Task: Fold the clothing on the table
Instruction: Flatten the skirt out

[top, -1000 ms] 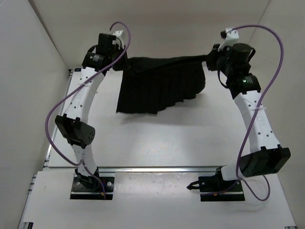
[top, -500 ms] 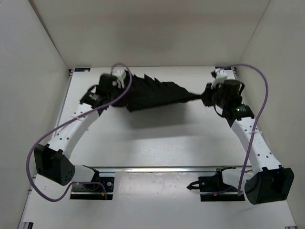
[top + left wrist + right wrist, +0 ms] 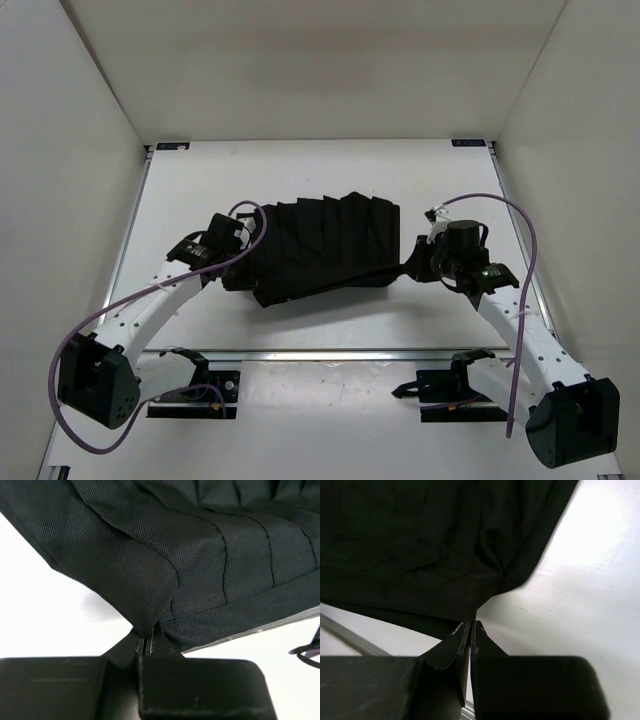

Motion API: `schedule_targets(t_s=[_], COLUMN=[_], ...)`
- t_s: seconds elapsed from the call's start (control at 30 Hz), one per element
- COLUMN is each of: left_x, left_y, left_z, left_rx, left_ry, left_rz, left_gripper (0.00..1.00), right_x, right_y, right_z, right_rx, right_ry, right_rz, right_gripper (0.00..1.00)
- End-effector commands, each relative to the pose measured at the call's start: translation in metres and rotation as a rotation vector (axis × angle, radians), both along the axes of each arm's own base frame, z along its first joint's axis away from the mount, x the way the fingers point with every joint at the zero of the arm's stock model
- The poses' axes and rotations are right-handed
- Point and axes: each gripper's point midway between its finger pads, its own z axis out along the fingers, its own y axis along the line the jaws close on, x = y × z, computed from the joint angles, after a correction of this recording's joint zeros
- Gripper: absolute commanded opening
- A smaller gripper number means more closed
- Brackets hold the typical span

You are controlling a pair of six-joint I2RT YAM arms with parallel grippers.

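Note:
The clothing (image 3: 325, 248) is a black pleated garment spread between my two arms over the middle of the white table (image 3: 330, 170). My left gripper (image 3: 243, 258) is shut on its left corner; in the left wrist view the fabric (image 3: 165, 555) bunches into the closed tips of my left gripper (image 3: 145, 639). My right gripper (image 3: 415, 262) is shut on the right corner, which is pulled into a narrow point. In the right wrist view the cloth (image 3: 420, 550) runs into the pinched tips of my right gripper (image 3: 470, 625).
A metal rail (image 3: 330, 354) runs along the table's near edge, with both arm bases (image 3: 195, 390) just in front of it. White walls (image 3: 60, 170) close in the left, back and right sides. Purple cables (image 3: 520, 260) loop off each arm.
Both grippers have come down and toward the near edge with the clothing. The garment hung from the far side a second ago; now it is lower and nearer, spread with pleats showing.

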Motion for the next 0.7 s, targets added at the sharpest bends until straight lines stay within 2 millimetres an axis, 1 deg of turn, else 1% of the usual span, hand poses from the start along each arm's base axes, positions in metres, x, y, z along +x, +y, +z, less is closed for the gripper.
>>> schedule_targets(t_s=[0.0,0.03,0.07,0.1,0.13,0.2,0.3,0.33,0.37,0.43,0.47,0.5,0.53,0.57,0.63,0.67], left_x=[-0.018,-0.02,-0.019,-0.02,-0.021,-0.023,-0.025,-0.025,-0.026,-0.025,-0.026,-0.027,-0.029,-0.029,-0.029,-0.03], left_y=[0.026,0.026,0.023,0.023,0.023,0.026,0.028,0.026,0.026,0.025,0.025,0.023,0.025,0.023,0.022,0.023], left_z=[-0.023,-0.024,-0.024,-0.026,-0.027,-0.029,-0.033,-0.032,-0.034,-0.036,-0.036,-0.037,-0.039,-0.037,-0.039,-0.039], left_rx=[0.127,0.127,0.118,0.12,0.119,0.133,0.146,0.14,0.142,0.149,0.136,0.137,0.14,0.141,0.142,0.139], left_ry=[0.092,0.1,0.095,0.099,0.108,0.118,0.128,0.127,0.14,0.142,0.141,0.15,0.164,0.155,0.159,0.163], left_rz=[0.024,0.028,0.02,0.019,0.018,0.016,0.011,0.003,0.003,-0.001,0.004,-0.005,-0.001,-0.008,-0.017,-0.012], left_gripper=[0.0,0.0,0.0,0.0,0.0,0.0,0.0,0.0,0.0,0.0,0.0,0.0,0.0,0.0,0.0,0.0], right_x=[0.006,-0.001,-0.003,-0.01,-0.015,-0.025,-0.035,-0.034,-0.041,-0.04,-0.041,-0.041,-0.039,-0.039,-0.038,-0.043], right_y=[-0.008,-0.004,0.0,0.007,0.012,0.019,0.029,0.03,0.036,0.035,0.038,0.037,0.037,0.038,0.036,0.035], right_z=[-0.009,-0.017,-0.02,-0.024,-0.027,-0.033,-0.036,-0.034,-0.033,-0.026,-0.021,-0.016,-0.012,-0.004,-0.003,-0.011], right_rx=[-0.003,0.015,0.019,0.03,0.038,0.046,0.089,0.106,0.138,0.166,0.2,0.222,0.265,0.315,0.352,0.35], right_ry=[-0.016,0.015,0.024,0.05,0.062,0.112,0.158,0.164,0.199,0.208,0.213,0.196,0.2,0.191,0.209,0.257], right_rz=[-0.042,-0.026,-0.01,0.016,0.037,0.079,0.135,0.138,0.168,0.161,0.172,0.165,0.151,0.143,0.11,0.083], right_gripper=[0.0,0.0,0.0,0.04,0.18,0.34,0.48,0.54,0.59,0.66,0.68,0.7,0.74,0.75,0.75,0.77])
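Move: Both hands still pinch the skirt's near corners just above the table. The bare table where the right corner is headed is some 8 cm back, 6 cm left and 11 cm below the right hand. For the left corner it is about 6 cm back, straight below, 9 cm down. The skirt's middle lies 11 cm ahead and 17 cm right of the left hand. The front rail runs 17 cm behind the right hand. The right fingers let go of the skirt's near corner, opening to about three quarters while that hand drops and draws back some 4 cm each, edging left towards the skirt; it then starts to rise about 2 cm, rolling its left side up. The left hand keeps its pinch, lowering about 3.5 cm and easing back 3 cm and slightly left, tilting some 10 degrees. ##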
